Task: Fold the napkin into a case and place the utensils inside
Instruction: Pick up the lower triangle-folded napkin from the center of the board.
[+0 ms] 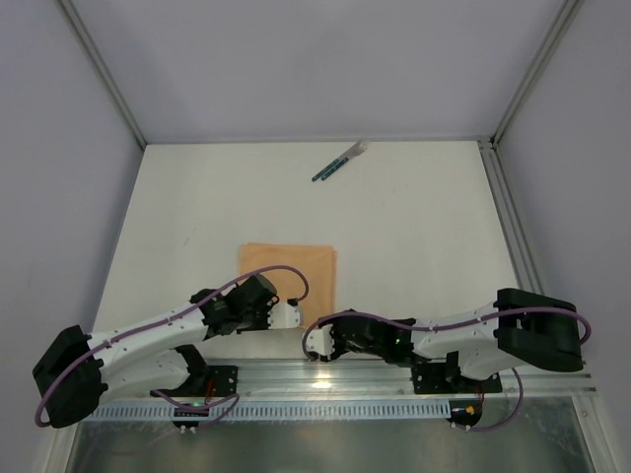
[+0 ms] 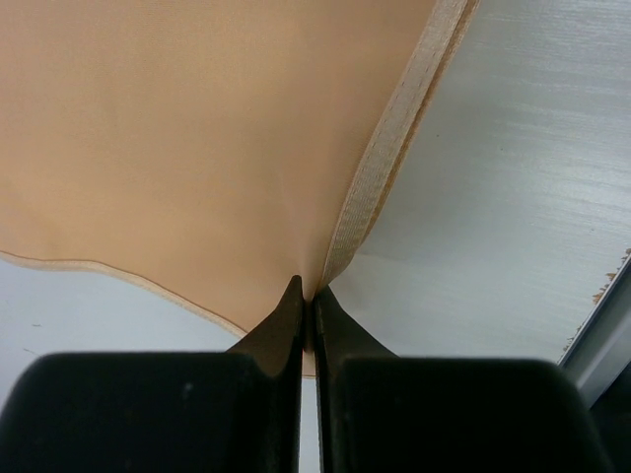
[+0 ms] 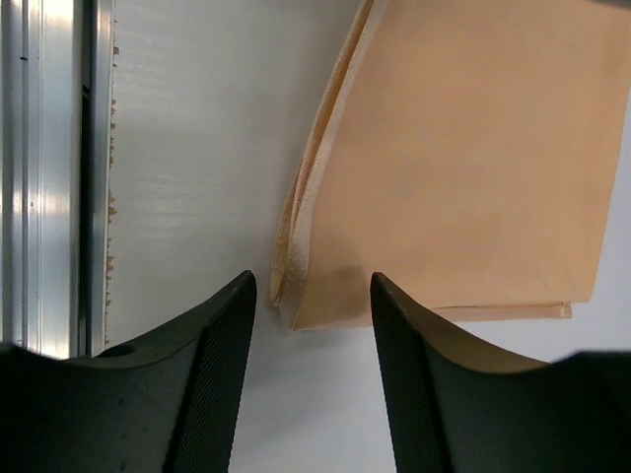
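The peach-tan napkin (image 1: 288,268) lies folded into a layered rectangle on the white table, near the arms. My left gripper (image 1: 287,315) is shut on the napkin's near corner; in the left wrist view the cloth (image 2: 197,148) rises pinched between the closed fingertips of the left gripper (image 2: 307,291). My right gripper (image 3: 314,281) stands open just short of the napkin's (image 3: 463,168) other near corner, whose stacked edges point into the gap; in the top view the right gripper (image 1: 314,345) sits just right of the left one. The green-handled utensils (image 1: 340,163) lie together at the table's far side.
An aluminium rail (image 1: 394,370) runs along the near table edge, also seen left of the right gripper's fingers as the rail (image 3: 49,168). Grey walls and frame posts (image 1: 532,74) enclose the table (image 1: 424,236).
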You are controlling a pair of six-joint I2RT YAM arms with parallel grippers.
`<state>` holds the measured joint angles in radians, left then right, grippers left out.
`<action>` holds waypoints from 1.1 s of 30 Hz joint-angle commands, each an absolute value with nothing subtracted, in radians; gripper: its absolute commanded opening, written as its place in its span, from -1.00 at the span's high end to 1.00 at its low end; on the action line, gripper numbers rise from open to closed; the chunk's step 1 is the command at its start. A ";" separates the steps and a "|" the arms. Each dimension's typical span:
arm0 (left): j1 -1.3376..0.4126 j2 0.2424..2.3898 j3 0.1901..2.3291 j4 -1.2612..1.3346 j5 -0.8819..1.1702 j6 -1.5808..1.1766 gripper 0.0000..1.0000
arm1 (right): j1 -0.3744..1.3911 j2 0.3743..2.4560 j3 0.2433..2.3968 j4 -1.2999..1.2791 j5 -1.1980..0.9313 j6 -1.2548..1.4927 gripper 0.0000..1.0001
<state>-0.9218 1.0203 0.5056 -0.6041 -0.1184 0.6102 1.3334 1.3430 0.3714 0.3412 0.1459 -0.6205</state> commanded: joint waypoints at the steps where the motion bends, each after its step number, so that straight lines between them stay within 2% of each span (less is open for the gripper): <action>1: -0.922 1.006 0.540 -0.612 -0.095 0.598 1.00 | 1.338 1.370 0.388 0.327 0.152 -0.606 -0.06; 10: -0.923 0.980 0.545 -0.640 -0.091 0.598 1.00 | 1.341 1.381 0.422 0.259 0.112 -0.588 0.32; 13: -0.923 0.973 0.545 -0.650 -0.087 0.600 1.00 | 1.339 1.391 0.434 0.245 0.112 -0.581 0.55; 14: -0.922 0.970 0.545 -0.653 -0.087 0.600 1.00 | 1.341 1.391 0.440 0.239 0.110 -0.577 0.68; 18: -0.920 0.960 0.545 -0.679 -0.066 0.597 1.00 | 1.341 1.365 0.454 0.201 0.086 -0.545 0.92; 27: -0.920 0.927 0.575 -0.840 0.100 0.609 1.00 | 1.304 1.312 0.548 0.034 -0.103 -0.352 0.92; 33: -0.919 0.933 0.574 -0.854 0.052 0.682 1.00 | 1.175 1.287 0.575 -0.028 -0.297 -0.247 0.93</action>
<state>-0.9215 0.9379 0.5461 -0.8211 0.0536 0.6289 1.2331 1.3361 0.5507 0.0093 -0.1581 -0.3428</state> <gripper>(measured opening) 0.011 0.060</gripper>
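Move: The napkin's near right corner lies almost under the right hand's open fingers, about 1 cm back and 2 cm below, level sideways. The near left corner, already pinched in the left hand, is some 25 cm to the right hand's left and level with it ahead; the table's near edge runs about 7 cm behind the right hand. From the left hand, the near right corner lies some 25 cm to the right, level ahead and about 1 cm below. The right fingers sink about 1 cm and pinch shut on the near right corner, while the left keeps its grip on the near left one. Both hands then draw back together towards the table's near edge, the right about 3 cm and the left some 4 cm, the right also rising slightly after its dip; the right wrist turns about 25 degrees, swinging its fingertips back towards the base, the left about 10. ##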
